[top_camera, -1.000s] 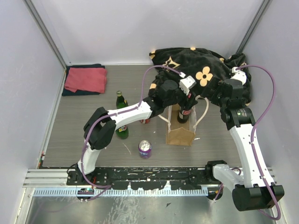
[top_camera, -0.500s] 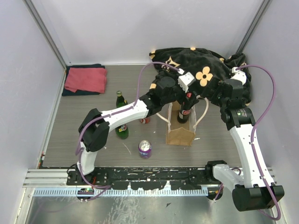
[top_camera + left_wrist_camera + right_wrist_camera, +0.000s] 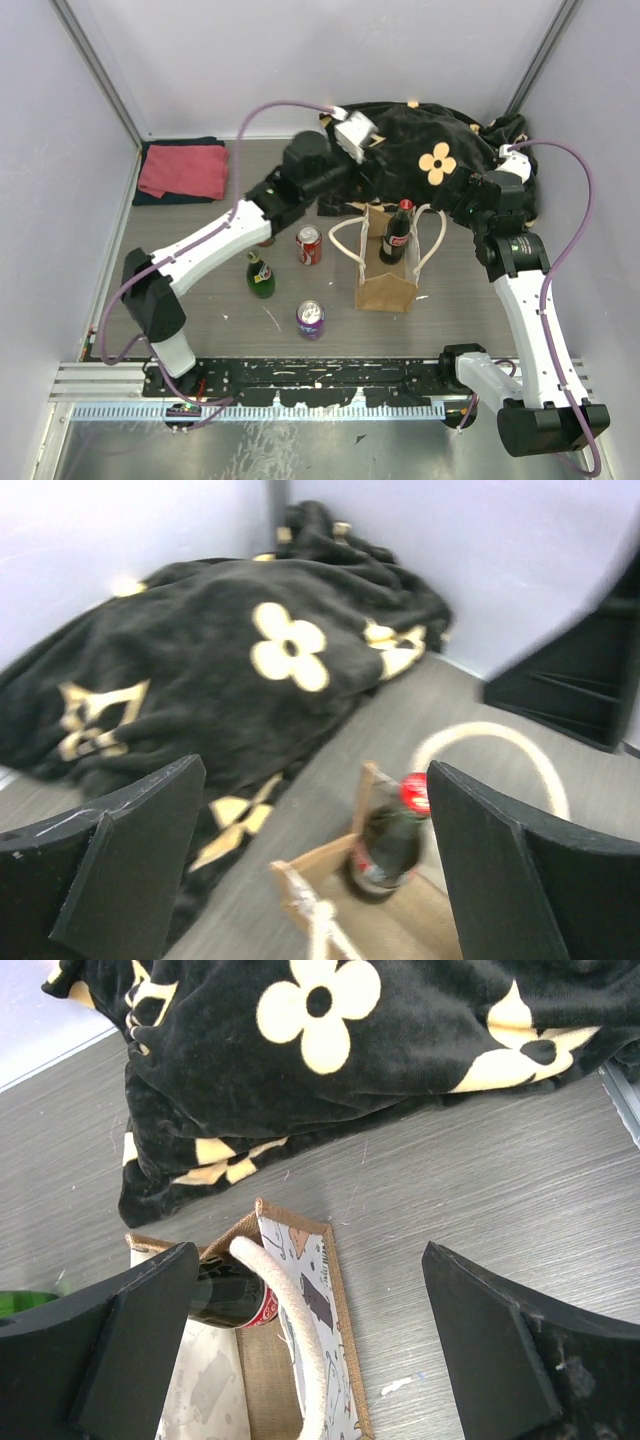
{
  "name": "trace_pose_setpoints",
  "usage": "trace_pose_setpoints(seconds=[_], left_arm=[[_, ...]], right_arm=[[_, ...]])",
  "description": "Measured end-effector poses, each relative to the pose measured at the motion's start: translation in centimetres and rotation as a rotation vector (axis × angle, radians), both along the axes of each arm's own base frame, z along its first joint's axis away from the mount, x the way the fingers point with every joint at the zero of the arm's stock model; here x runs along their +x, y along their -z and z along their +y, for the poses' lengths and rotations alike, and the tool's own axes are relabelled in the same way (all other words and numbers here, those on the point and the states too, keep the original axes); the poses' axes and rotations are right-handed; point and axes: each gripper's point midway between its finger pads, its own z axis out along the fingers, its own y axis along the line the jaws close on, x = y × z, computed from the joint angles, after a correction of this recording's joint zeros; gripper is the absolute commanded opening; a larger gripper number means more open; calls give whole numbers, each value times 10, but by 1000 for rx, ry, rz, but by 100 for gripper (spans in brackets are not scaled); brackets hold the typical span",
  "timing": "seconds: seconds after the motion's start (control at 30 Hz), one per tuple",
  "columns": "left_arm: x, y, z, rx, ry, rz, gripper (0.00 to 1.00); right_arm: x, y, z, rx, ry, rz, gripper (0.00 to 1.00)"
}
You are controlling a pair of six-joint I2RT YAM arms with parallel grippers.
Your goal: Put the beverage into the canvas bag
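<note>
The canvas bag (image 3: 386, 283) stands upright at the table's middle, its cream handles (image 3: 435, 240) splayed out. A dark cola bottle (image 3: 397, 233) with a red cap stands inside it, touched by neither gripper. My left gripper (image 3: 372, 172) hovers open above and behind the bag, over the blanket's edge. In the left wrist view the bottle (image 3: 386, 842) and the bag's rim (image 3: 318, 858) lie below the open, empty left gripper (image 3: 312, 780). My right gripper (image 3: 310, 1255) is open and empty above the bag's right side (image 3: 318, 1290), with the bottle (image 3: 225, 1298) under the handle (image 3: 290, 1310).
A black flower-patterned blanket (image 3: 440, 150) is heaped at the back right. A red can (image 3: 309, 245), a green bottle (image 3: 261, 275) and a purple can (image 3: 310, 319) stand left of the bag. A red towel (image 3: 184, 170) lies at the back left.
My left gripper opened, let go of the cola bottle and drew up and back to the left. The bottle stays standing in the bag. The right arm has barely moved.
</note>
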Motion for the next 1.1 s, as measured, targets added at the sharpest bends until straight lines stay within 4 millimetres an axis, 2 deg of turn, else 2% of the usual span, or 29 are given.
trace_pose_setpoints(seconds=[0.13, 0.2, 0.3, 0.33, 0.4, 0.5, 0.6, 0.7, 0.8, 0.9, 1.03, 1.1], left_arm=[[53, -15, 66, -24, -165, 24, 100], [81, -18, 110, -31, -277, 34, 100], [98, -8, 172, -19, -418, 56, 100], [94, -1, 191, -8, -455, 70, 100], [78, 12, 215, 10, -491, 93, 99], [37, 31, 240, 34, -496, 122, 99], [-6, 33, 260, 24, -482, 113, 98], [-37, 22, 275, -6, -474, 80, 98], [-61, 17, 286, -28, -463, 58, 98], [-79, 28, 290, -35, -438, 76, 98], [-93, 67, 288, -16, -410, 168, 98], [-97, 94, 286, 4, -405, 234, 98]], right_arm=[[-1, 1, 0, 0, -1, 5, 100], [-1, 1, 1, 2, -3, 6, 100], [-1, 3, 1, 3, -6, 12, 100], [-2, 3, 1, 3, -6, 14, 100], [-2, 3, 1, 3, -7, 16, 100], [-3, 5, 1, 3, -8, 25, 100], [-5, 7, 2, 5, -13, 34, 100], [-7, 8, 3, 7, -18, 38, 100], [-12, 9, 4, 10, -22, 38, 100], [-16, 9, 4, 13, -22, 32, 100], [-18, 13, 4, 18, -23, 39, 100], [-18, 17, 5, 21, -23, 48, 100]])
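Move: The near green bottle stands about 26 cm to the left gripper's left and some 7 cm back, its middle about 24 cm lower. The far green bottle is 13 cm farther out than it. The red can is 14 cm left and 1 cm back of the gripper. The Coke bottle already stands in the bag, 8 cm right and level. From the right gripper, the near green bottle lies roughly 46 cm left and 9 cm back, 19 cm down. Swing the empty left gripper away from the Coke bottle, nearly 30 cm left towards the near green bottle: arc about 10 cm forward first, then draw back some 20 cm and finish sinking, about 9 cm lower overall. Turn it roughly 25 degrees counter-clockwise, tip the fingers slightly down at the end, and keep them wide open, touching nothing. ##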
